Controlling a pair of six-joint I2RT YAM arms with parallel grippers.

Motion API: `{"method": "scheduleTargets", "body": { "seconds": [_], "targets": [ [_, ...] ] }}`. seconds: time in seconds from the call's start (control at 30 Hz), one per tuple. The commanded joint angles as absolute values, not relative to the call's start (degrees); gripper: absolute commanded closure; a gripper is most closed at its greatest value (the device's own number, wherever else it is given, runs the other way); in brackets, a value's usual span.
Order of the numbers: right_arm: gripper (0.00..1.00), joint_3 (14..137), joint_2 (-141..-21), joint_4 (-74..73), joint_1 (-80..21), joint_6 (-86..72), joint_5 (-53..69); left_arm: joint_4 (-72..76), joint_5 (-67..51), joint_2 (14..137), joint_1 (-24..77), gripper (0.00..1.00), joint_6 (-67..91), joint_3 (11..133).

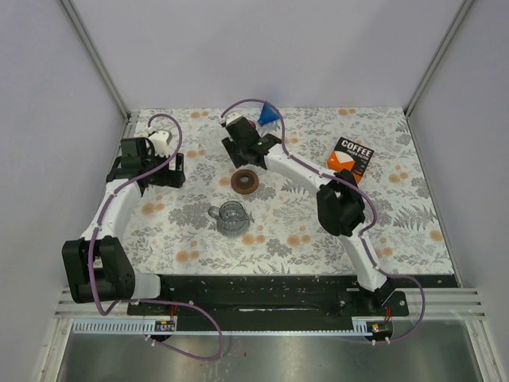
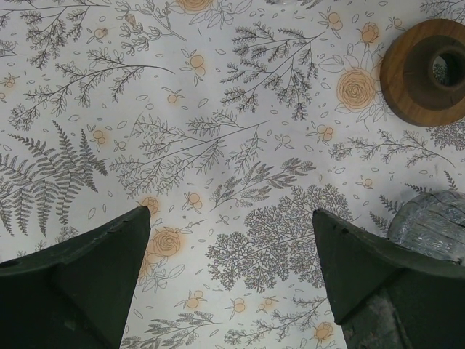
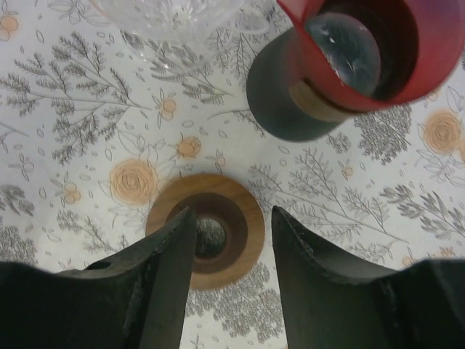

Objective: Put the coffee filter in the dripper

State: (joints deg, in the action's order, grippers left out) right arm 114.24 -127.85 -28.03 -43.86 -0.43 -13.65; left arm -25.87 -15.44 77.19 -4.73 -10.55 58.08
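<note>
A ribbed clear glass dripper (image 1: 231, 216) with a handle stands mid-table; its edge shows in the left wrist view (image 2: 430, 218). A round wooden ring (image 1: 245, 181) with a centre hole lies just behind it. My right gripper (image 1: 248, 151) hovers over the wooden ring (image 3: 207, 229), open and empty (image 3: 235, 211); its left finger covers part of the hole. Well to the left of the dripper, my left gripper (image 1: 159, 165) stands wide open over bare cloth (image 2: 231, 212), holding nothing. The wooden ring is the loose coffee filter. An orange box marked COFFEE (image 1: 350, 157) lies at the right.
A blue cone (image 1: 269, 116) stands at the back. The right wrist view shows a red-rimmed vessel (image 3: 349, 51) with glass inside and a tan band outside, and a cut-glass piece (image 3: 167, 14) at the top edge. White walls close in the floral-cloth table (image 1: 413, 231).
</note>
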Motion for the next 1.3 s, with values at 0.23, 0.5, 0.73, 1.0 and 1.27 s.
{"method": "scheduleTargets", "body": {
  "seconds": [0.23, 0.5, 0.73, 1.0, 1.27],
  "targets": [
    [0.54, 136.9, -143.0, -45.6, -43.0, -3.3, -12.0, -25.0, -15.6, 74.8, -6.0, 0.03, -10.8, 59.1],
    [0.54, 128.7, -139.3, -42.3, -42.8, -2.7, -11.9, -24.9, -15.8, 75.7, -6.2, 0.03, -10.5, 59.4],
    [0.55, 126.4, -139.6, -42.3, -42.5, -3.7, -9.6, -24.9, -15.4, 75.5, -6.3, 0.03, -10.6, 59.3],
    [0.55, 123.8, -138.5, -42.0, -42.5, -3.7, -9.4, -24.9, -15.4, 75.4, -6.5, 0.03, -10.6, 59.2],
    [0.81, 125.5, -140.8, -42.2, -41.7, -4.2, -8.5, -25.0, -15.6, 75.3, -6.7, 0.03, -10.6, 59.3]
  ]
}}
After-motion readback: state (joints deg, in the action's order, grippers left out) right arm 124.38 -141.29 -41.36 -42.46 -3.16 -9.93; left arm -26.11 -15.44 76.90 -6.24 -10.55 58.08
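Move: The dripper, a wooden ring with a dark cone, lies almost under the right hand, about 11 cm below, some 2 cm back and 1 cm left. The red-rimmed jug stands roughly 10 cm ahead of the hand, the clear glass cup about 12 cm ahead and 11 cm left; the glass server is some 16 cm back and 5 cm left. From the left hand, the dripper lies about 23 cm right, 4 cm ahead and 13 cm below. Down onto the dripper goes the right hand, sinking about 10 cm; it first swings a couple of centimetres forward and left, then eases back to end slightly behind and right of its start. The wrist tips the fingers some 15 degrees more steeply down, and they narrow, mostly early and again at the very end, straddling the right side of the cone's rim, one inside, one outside. ##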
